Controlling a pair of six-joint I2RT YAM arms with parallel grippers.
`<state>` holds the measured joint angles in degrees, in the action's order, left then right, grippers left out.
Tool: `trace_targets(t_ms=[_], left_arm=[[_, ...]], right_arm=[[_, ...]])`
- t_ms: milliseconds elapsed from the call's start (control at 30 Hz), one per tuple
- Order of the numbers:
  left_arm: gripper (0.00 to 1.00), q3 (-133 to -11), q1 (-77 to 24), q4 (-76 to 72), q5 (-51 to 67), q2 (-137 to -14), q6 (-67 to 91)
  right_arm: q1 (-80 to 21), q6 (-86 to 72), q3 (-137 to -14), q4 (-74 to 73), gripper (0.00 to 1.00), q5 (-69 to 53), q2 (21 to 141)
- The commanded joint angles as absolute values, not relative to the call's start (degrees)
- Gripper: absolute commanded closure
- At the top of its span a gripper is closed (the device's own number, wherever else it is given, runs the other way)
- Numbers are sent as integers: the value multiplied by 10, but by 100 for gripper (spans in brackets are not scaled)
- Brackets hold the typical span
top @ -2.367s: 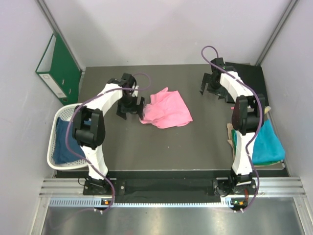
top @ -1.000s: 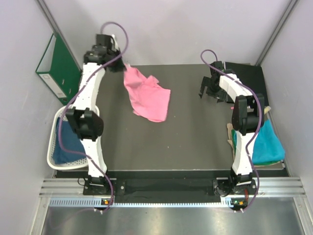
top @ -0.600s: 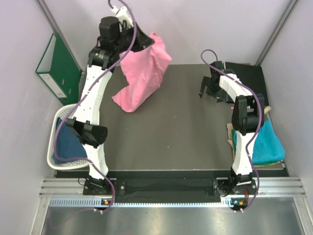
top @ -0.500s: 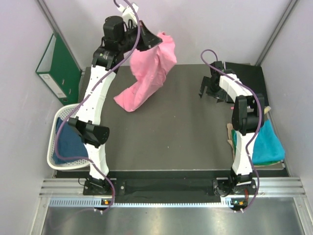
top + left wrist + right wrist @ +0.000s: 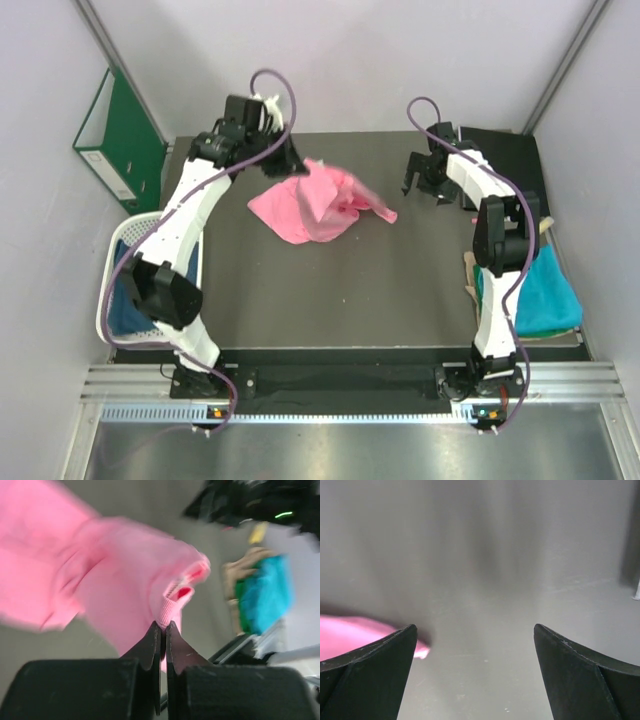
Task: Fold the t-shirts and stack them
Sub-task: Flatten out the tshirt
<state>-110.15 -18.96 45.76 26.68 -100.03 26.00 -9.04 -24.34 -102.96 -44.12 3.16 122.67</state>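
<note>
The bright pink t-shirt (image 5: 312, 203) hangs bunched over the back middle of the table, blurred, with one flap reaching right. My left gripper (image 5: 292, 167) is shut on its ribbed edge at the shirt's back left; in the left wrist view the pink t-shirt (image 5: 115, 565) billows out from the closed left gripper (image 5: 163, 625). My right gripper (image 5: 422, 184) hovers open at the back right, apart from the shirt. In the right wrist view the right gripper (image 5: 475, 630) holds nothing, and a pink t-shirt tip (image 5: 350, 632) shows beside its left finger. The teal t-shirt (image 5: 543, 290) lies at the right edge. The dark blue t-shirt (image 5: 132, 296) sits in the basket.
A white lattice basket (image 5: 118, 238) stands at the table's left edge. A green ring binder (image 5: 118, 136) leans on the left wall. A black mat (image 5: 507, 150) lies at the back right corner. The table (image 5: 340, 300) is dark grey.
My left arm lifted the pink t-shirt high above the back of the table, then swung it down; it now hangs lower and flung out toward the right. The right arm barely moved.
</note>
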Motion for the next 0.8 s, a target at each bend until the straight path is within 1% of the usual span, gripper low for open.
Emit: trace_targets(t_ms=[0, 33, 133, 233, 333, 400, 433, 567, 700, 767], left_arm=[[100, -1044, -183, 546, 64, -852, 236], [100, -1035, -182, 551, 13, -835, 237], [100, -982, -182, 546, -84, -756, 265], [100, -936, -182, 585, -128, -704, 286], [100, -879, -183, 633, -127, -677, 309], [16, -846, -182, 662, -105, -665, 314], [1, -841, -183, 668, -104, -661, 311], [1, -857, -182, 636, -127, -656, 277], [1, -873, -183, 584, -106, -715, 255], [1, -873, -183, 560, -97, -743, 247]], right_arm=[[-131, -221, -1087, -416, 0, -17, 1212], [-136, -220, -1100, -414, 0, -30, 1221], [-156, -227, -1121, -413, 0, -46, 1241], [-171, -236, -1141, -411, 1, -61, 1261], [-181, -237, -1164, -417, 1, -69, 1280], [-183, -237, -1170, -420, 0, -70, 1285], [-183, -236, -1171, -421, 0, -70, 1288], [-183, -233, -1170, -420, 0, -73, 1291], [-187, -239, -1172, -399, 0, -104, 1299], [-196, -242, -1194, -387, 0, -129, 1314]])
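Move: The left hand, shut on the tshirt's raised edge about 30 cm above the table, has the tshirt's middle roughly below it. It takes it to the bare table some 20 cm back and 15 cm to its left; the laundry basket's middle is about 18 cm back and 41 cm left. From the open right hand, low over the table, the tshirt's middle is roughly 35 cm left and 6 cm back; the black board is about 25 cm right and 3 cm ahead. Left hand sweeps the held tshirt some 20 cm left and back, releasing it; right shifts left 12 cm. ##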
